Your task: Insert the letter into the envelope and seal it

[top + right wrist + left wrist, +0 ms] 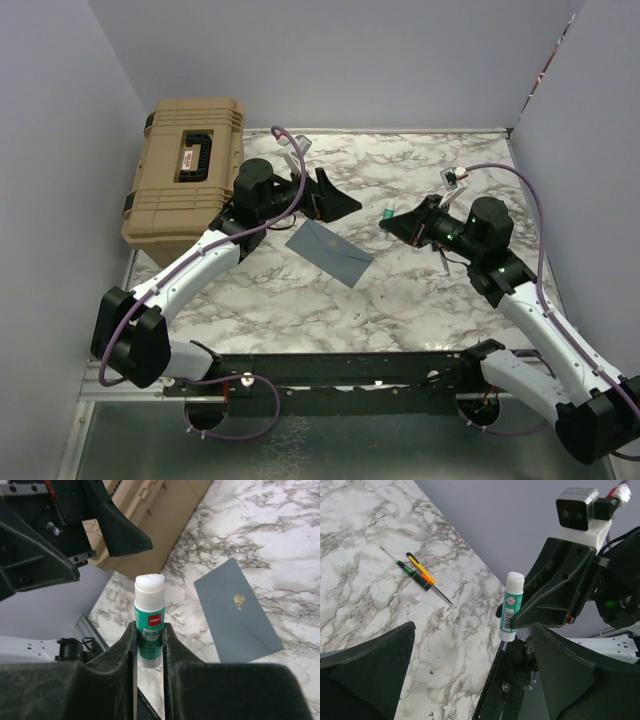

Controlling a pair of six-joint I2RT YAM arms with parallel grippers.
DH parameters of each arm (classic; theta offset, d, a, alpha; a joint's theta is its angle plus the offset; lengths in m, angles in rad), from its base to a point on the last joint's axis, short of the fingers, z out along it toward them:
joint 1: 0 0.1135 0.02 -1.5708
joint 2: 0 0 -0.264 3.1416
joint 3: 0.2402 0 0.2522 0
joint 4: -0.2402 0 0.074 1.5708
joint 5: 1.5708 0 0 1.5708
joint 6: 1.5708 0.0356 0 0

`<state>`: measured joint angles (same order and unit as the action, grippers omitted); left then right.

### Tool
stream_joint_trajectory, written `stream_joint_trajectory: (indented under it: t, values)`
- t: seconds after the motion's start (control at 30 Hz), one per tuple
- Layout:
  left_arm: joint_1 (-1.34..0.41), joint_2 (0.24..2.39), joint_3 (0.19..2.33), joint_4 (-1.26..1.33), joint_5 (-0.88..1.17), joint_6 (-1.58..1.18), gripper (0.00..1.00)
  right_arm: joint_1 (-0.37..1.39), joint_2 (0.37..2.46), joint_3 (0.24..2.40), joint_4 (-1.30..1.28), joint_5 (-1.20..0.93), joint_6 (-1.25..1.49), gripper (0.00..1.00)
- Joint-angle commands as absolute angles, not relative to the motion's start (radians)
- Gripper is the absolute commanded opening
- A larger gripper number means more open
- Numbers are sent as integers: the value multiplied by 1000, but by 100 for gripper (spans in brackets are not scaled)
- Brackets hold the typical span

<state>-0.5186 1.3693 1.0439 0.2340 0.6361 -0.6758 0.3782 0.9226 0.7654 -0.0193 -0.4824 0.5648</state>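
The slate blue-grey envelope [328, 250] lies flat on the marble table, its flap down and a small gold mark on it; it also shows in the right wrist view [237, 612]. The letter is not in view. My right gripper [398, 222] is shut on a green and white glue stick [149, 620], upright, uncapped, white glue showing on top, held above the table right of the envelope. The stick also shows in the left wrist view [511, 607]. My left gripper [340, 198] is open and empty, above the envelope's far end, facing the right gripper [149, 630].
A big tan hard case [185, 175] stands at the back left of the marble table [420, 300]. Two thin screwdrivers [417, 575] lie on the table. A black rail [350, 370] runs along the near edge. Grey walls close in the sides and back.
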Motion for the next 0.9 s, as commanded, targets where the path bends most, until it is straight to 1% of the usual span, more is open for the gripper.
stream_joint_trajectory:
  t: [0.0, 0.1, 0.23, 0.4, 0.6, 0.63, 0.7, 0.73, 0.87]
  values:
    - [-536, 1323, 1008, 367, 647, -724, 99, 379, 888, 739, 135, -523, 711, 2]
    - [-546, 1315, 1003, 403, 684, -730, 99, 379, 905, 752, 164, -556, 722, 2]
    - [-549, 1306, 1007, 419, 721, -707, 96, 379, 935, 758, 212, -598, 731, 2]
    - [-553, 1311, 1012, 426, 724, -713, 87, 379, 955, 767, 253, -682, 716, 2]
    - [-579, 1337, 1006, 463, 738, -739, 79, 379, 991, 808, 222, -770, 673, 2]
    - [-584, 1342, 1007, 469, 738, -745, 76, 379, 995, 811, 220, -781, 667, 2]
    - [-595, 1354, 1009, 485, 736, -762, 63, 378, 1001, 818, 212, -795, 654, 2]
    - [-601, 1360, 1009, 492, 738, -773, 59, 379, 1006, 821, 211, -805, 650, 2]
    - [-623, 1380, 1011, 513, 746, -805, 55, 378, 1021, 826, 209, -818, 644, 1]
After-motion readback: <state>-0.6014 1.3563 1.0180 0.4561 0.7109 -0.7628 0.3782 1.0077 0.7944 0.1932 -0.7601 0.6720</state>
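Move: The glue stick, upright in the right hand's shut fingers with its middle about 1 cm above their grip, is some 10 cm to the right of the left hand, 4 cm back and 2 cm lower. From the right hand, the open left fingers are about 10 cm to the left, 4 cm ahead and 3 cm higher. The envelope lies on the table 4 cm ahead of the left hand, 3 cm left and 30 cm below; a small pale cap lies 7 cm ahead, 22 cm right and 29 cm below it. The glue stick, still pinched by the right hand, is carried about 3 cm left and as far up, slightly back, while that hand turns some 15 degrees counter-clockwise. The empty left hand comes to meet it, about 4 cm back and up and 3 cm right, turning roughly 10 degrees clockwise and narrowing its wide-open fingers to just over half, without touching the stick. ##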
